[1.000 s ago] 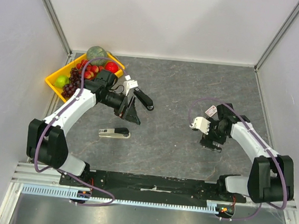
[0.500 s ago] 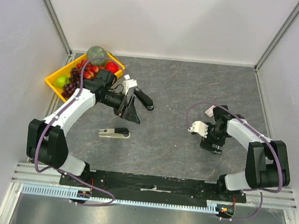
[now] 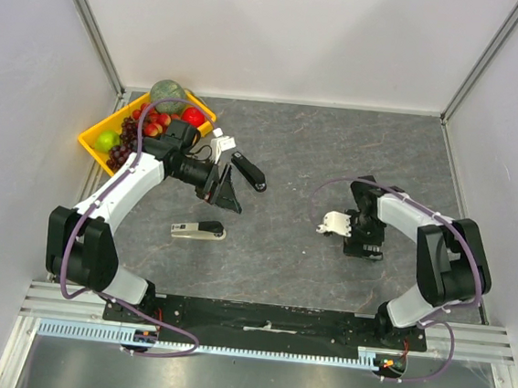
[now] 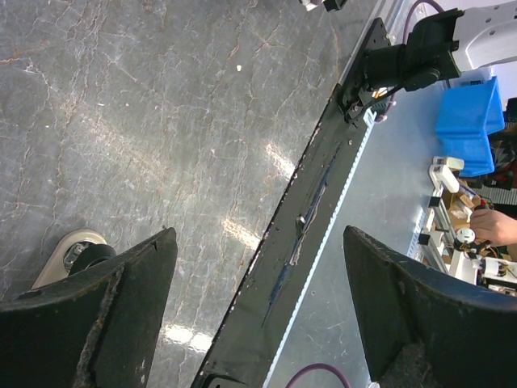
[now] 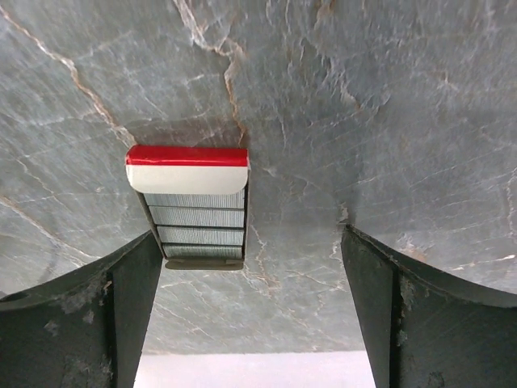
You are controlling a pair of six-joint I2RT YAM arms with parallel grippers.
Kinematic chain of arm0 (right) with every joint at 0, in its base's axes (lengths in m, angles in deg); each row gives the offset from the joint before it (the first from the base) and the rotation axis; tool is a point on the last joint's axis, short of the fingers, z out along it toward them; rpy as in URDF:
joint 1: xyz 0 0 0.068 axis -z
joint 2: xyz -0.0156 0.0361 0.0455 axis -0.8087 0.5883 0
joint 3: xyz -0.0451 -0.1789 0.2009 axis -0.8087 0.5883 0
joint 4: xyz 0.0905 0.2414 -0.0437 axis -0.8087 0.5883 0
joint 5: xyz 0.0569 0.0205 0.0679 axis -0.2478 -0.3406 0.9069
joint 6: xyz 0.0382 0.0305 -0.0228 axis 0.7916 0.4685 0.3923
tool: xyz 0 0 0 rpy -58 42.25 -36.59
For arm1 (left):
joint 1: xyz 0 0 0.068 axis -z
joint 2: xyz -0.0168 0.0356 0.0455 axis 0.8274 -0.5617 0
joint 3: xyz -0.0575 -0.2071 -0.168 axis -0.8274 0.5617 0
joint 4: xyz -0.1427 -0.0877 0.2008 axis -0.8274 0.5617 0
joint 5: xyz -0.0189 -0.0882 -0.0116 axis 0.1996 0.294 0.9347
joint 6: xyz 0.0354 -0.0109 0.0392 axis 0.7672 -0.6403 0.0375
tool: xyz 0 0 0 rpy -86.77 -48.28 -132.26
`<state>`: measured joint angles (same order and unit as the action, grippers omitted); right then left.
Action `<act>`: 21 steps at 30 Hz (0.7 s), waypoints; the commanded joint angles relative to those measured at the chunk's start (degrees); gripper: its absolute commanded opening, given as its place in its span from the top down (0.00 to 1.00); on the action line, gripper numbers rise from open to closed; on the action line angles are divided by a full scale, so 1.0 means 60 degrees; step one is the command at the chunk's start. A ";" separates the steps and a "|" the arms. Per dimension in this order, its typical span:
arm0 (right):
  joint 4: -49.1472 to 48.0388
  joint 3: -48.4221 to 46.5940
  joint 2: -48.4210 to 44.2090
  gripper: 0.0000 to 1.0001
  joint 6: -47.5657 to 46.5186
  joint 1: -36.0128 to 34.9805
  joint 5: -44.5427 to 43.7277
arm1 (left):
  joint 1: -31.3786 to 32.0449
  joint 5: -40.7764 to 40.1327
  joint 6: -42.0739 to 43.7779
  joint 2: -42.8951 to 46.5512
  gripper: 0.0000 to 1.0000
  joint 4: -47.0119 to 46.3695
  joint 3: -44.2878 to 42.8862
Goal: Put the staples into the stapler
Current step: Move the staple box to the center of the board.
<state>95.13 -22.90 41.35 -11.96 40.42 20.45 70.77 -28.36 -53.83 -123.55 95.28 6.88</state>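
The staples [image 5: 196, 217] lie as grey strips in a small tray that sticks out of a white-and-red box [image 5: 187, 168] on the table. My right gripper [image 5: 250, 236] is open just short of it, the tray close to the left finger [image 5: 129, 299]. In the top view the right arm covers the box, and the right gripper [image 3: 364, 249] is low over the table. A grey-beige stapler [image 3: 198, 230] lies left of centre. My left gripper [image 3: 226, 194] hovers open just behind it. Only the stapler's end [image 4: 74, 246] shows beside the left finger in the left wrist view.
A yellow tray [image 3: 92, 145] of fruit sits at the back left. A black elongated object [image 3: 249, 171] lies just behind the left gripper. White walls close in the table on three sides.
The right arm's wrist has swung left and down, and the arm now covers the staple box in the top view. The left arm has not moved.
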 commanded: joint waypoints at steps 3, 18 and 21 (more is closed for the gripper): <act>-0.3834 -0.0242 0.1004 0.04 -0.0280 -0.0526 -0.0446 | -0.0102 0.0172 0.0405 0.0177 0.10 -0.0178 0.0049; -0.5256 -0.1048 0.1459 0.02 0.0439 -0.0937 -0.0255 | -0.0263 -0.1247 0.1663 -0.0101 0.07 0.0437 -0.0331; -0.5198 -0.1063 0.1328 0.02 0.0351 -0.0980 -0.0226 | -0.0336 -0.1817 0.2322 -0.0306 0.06 0.0715 -0.0609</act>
<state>71.72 -29.90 47.56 -10.78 34.94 14.22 69.54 -33.96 -47.73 -123.90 97.22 6.71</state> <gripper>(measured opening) 0.979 0.929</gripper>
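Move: The open staple box, its rows of staples facing up, lies between the spread right fingers near the table, its middle about 2 cm behind the right hand and 1 cm left, close against the rear finger. The box's printed sleeve lies roughly 13 cm ahead and 2 cm left, and the board's centre some 11 cm ahead and 24 cm left. From the left hand the staple box is about 35 cm right, 4 cm back and 17 cm down. The staple box keeps being pushed along the table by the right hand's rear finger, the gripper staying wide open. The right hand starts slowly, then speeds up forward and somewhat left, about 13 cm towards the sleeve, its fingers swinging forward some 25 degrees and rising slightly at the end. The left hand, open and empty, begins to sink and ease left about 2 cm. ##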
